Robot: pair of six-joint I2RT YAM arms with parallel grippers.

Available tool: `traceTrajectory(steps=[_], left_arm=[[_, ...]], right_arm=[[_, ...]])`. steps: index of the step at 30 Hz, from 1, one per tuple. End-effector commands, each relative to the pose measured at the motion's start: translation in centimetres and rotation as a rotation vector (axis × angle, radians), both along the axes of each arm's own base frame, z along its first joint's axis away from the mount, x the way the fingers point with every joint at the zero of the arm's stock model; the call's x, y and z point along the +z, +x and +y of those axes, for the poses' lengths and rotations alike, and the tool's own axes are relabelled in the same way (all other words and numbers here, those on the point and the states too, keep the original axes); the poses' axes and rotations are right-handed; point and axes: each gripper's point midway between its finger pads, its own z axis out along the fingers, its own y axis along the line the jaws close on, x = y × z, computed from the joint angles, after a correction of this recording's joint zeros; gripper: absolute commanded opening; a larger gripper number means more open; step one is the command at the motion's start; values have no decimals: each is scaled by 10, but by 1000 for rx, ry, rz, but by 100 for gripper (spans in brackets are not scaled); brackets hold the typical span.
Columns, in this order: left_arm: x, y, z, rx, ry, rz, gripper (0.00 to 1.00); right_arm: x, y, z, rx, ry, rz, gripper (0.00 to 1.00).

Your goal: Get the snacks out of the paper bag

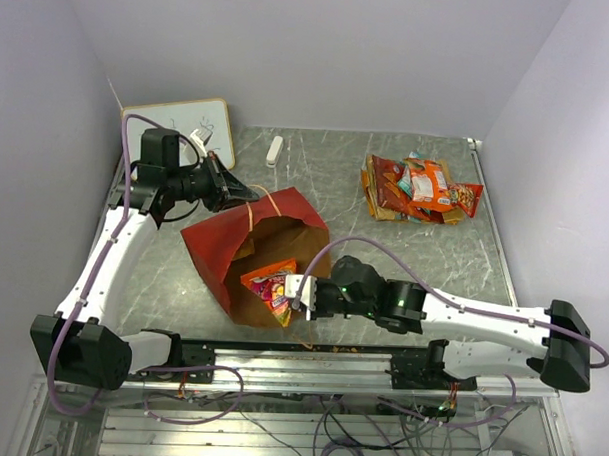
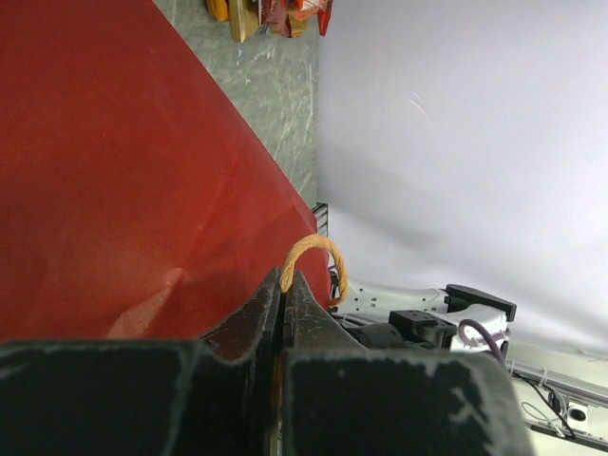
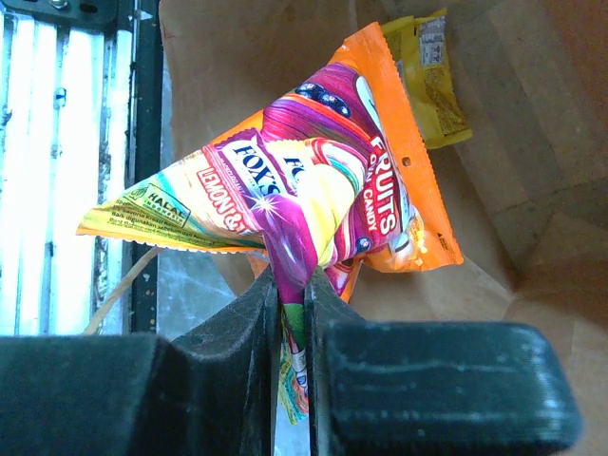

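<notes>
The red paper bag (image 1: 216,247) lies on its side mid-table, brown mouth toward the near edge. My left gripper (image 1: 248,193) is shut on its tan cord handle (image 2: 321,255) at the bag's far top edge; the red bag wall (image 2: 114,161) fills the left part of that wrist view. At the bag's mouth my right gripper (image 1: 298,291) is shut on an orange and purple candy packet (image 1: 269,286), pinched by its middle (image 3: 313,199) between the fingers. A yellow packet (image 3: 432,81) lies deeper inside the bag. Several snacks (image 1: 421,189) are piled on the table at the far right.
A whiteboard (image 1: 193,124) leans at the far left corner with a white block-like eraser (image 1: 275,149) lying beside it. The metal rail (image 1: 310,360) runs along the near table edge, right behind my right gripper. Walls close in the left, back and right sides.
</notes>
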Motion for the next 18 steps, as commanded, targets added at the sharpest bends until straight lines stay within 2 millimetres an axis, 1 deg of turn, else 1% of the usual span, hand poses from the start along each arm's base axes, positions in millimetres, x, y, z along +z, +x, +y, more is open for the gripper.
traceTrajectory(steps=[1, 7, 12, 15, 17, 18], left_arm=[[9, 5, 1, -7, 16, -58, 7], [7, 3, 0, -14, 13, -47, 7], [0, 1, 4, 4, 36, -25, 7], [0, 2, 1, 11, 2, -16, 7], [1, 3, 0, 13, -10, -22, 7], [1, 3, 1, 15, -5, -23, 7]], right_arm=[[39, -5, -3, 2, 72, 2, 0], [80, -16, -16, 40, 128, -12, 0], [115, -27, -24, 91, 175, -27, 0], [142, -25, -28, 72, 228, -50, 0], [176, -19, -32, 38, 303, -99, 0], [187, -16, -34, 21, 329, -124, 0]])
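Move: The right gripper already grips the Fox's candy bag by one end; the snack pile where it belongs lies about 42 cm ahead, 37 cm to the right and 13 cm below. The paper bag's middle is roughly 12 cm ahead, 12 cm left and 6 cm lower; a yellow packet inside it is some 16 cm ahead, 16 cm left and 12 cm down. From the left gripper the pile is about 27 cm ahead, 48 cm right and 27 cm below. Raise the right gripper about 12 cm, fingers still shut on the end of the Fox's candy bag, gathering speed as it climbs and easing a few centimetres right and slightly back, away from the paper bag. Let the fingertips tip up some 10 degrees on the way. Hold the left gripper still, closed on the paper bag's handle. ##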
